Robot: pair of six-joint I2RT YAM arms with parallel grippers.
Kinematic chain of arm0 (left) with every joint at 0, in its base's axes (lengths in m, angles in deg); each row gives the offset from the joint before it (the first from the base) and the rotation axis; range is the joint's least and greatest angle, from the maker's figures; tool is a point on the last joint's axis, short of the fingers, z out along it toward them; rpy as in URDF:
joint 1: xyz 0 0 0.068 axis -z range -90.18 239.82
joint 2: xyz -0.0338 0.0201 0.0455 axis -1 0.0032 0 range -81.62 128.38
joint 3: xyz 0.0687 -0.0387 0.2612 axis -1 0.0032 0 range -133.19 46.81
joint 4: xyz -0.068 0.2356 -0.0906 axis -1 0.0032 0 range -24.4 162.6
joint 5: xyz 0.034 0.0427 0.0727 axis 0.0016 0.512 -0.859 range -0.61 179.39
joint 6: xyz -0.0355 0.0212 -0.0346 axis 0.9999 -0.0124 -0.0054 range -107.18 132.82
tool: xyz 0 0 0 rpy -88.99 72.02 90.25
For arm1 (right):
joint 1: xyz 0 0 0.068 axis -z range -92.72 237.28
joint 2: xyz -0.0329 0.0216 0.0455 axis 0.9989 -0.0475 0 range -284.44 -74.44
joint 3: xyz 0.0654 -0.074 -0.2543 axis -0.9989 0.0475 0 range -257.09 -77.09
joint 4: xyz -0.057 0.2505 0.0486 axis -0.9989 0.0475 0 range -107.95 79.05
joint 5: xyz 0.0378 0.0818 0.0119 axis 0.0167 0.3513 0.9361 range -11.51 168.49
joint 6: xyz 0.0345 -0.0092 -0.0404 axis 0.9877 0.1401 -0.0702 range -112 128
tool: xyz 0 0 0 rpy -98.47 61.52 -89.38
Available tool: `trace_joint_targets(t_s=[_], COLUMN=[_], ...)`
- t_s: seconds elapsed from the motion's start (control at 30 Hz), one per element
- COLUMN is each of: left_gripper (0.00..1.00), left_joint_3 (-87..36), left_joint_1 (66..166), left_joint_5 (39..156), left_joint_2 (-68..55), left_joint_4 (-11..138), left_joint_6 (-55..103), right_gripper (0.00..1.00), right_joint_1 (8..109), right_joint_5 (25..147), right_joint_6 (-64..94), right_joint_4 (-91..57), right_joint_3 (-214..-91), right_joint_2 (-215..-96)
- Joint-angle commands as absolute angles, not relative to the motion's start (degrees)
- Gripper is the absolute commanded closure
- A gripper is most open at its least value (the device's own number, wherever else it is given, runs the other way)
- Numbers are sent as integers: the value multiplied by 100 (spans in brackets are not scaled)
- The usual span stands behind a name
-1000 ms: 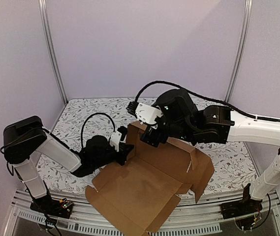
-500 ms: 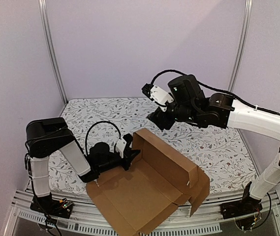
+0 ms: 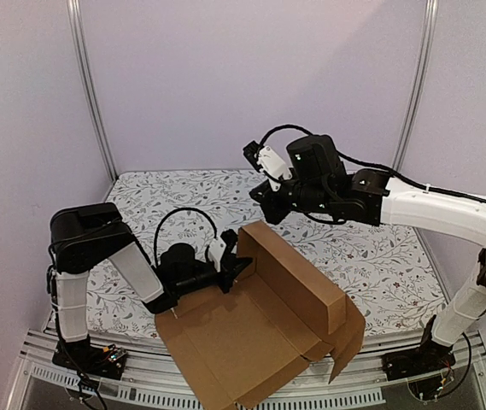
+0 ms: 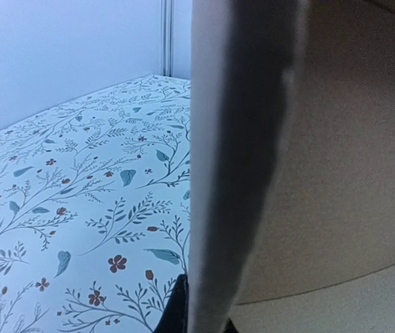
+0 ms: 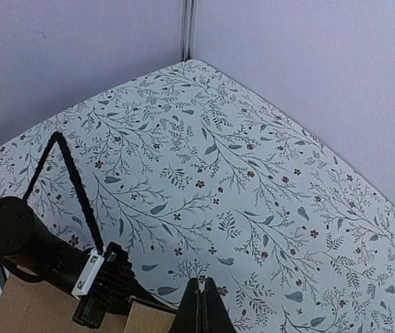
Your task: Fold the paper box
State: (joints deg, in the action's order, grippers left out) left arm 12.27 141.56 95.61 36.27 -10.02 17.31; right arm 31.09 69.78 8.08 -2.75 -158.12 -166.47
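Observation:
The paper box is brown cardboard, partly folded, lying at the table's near edge. Its back wall stands upright and a side flap is raised at the right. My left gripper is shut on the back wall's left end. In the left wrist view that cardboard edge fills the middle, pinched in the left gripper. My right gripper hovers above and behind the box, shut and empty. The right wrist view shows the right gripper closed over the cloth, with the box and left gripper below.
A floral cloth covers the table. Purple walls with metal posts close in the back and sides. The box's front corner overhangs the metal rail at the near edge. A black cable loops over the left arm.
My right gripper moved back from the box's back wall and closed. The left arm shifted slightly right, still holding the box, and the back wall now stands up.

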Motion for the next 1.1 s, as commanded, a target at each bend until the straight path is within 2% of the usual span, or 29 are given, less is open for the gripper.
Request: trace_joint_targets(t_s=[0.0, 0.53, 0.67, 0.83, 1.07], left_gripper=[100, 96, 91, 79, 71], left_joint_3=[1126, 981, 1019, 1132, 1158], left_joint_1=[14123, 14114, 14106, 14106, 14099], left_joint_5=[9651, 9548, 9574, 9571, 9515], left_joint_2=[3703, 4016, 3971, 3768, 3543], left_joint_4=[-1660, -1676, -1667, -1711, -1658], left_joint_6=[1698, 1788, 1797, 1801, 1635], right_gripper=[100, 100, 100, 100, 100], right_joint_1=[3138, 3084, 2923, 2814, 2782], right_joint_5=[7386, 7675, 7340, 7108, 7058], right_joint_6=[1203, 1964, 1926, 1919, 1938], right_joint_4=[-596, -1110, -1109, -1105, -1083], right_joint_3=[-15626, -14903, -14796, -14687, -14645], right_joint_2=[-16913, -17457, -17537, -17642, -17622])
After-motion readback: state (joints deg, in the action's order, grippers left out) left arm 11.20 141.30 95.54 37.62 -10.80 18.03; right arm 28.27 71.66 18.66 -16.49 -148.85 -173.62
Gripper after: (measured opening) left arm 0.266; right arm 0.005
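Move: The right hand, fingers shut, is above the box corner that the left gripper holds: the corner's top lies about 9 cm below it, 1 cm back and 3 cm to its left. The middle of the folded top strip is some 10 cm back, 11 cm right and 10 cm below the right hand. From the left hand, which pinches the upright wall edge, the corner's top is about 9 cm above, 2 cm ahead and 1 cm right, and the large panel's middle is 13 cm back, 3 cm left and 7 cm below. With its fingers kept shut, the right hand drops quickly about 7 cm onto the top of the box corner, its fingertips tipping down some 10 degrees, then slows and eases another centimetre lower while drifting left, some 3.5 cm leftward in all and slightly back. The left hand stays low at the same corner, sinking about a centimetre and coming back up, and partway through opens its fingers to about a quarter, ending its pinch but leaving them either side of the wall edge. ##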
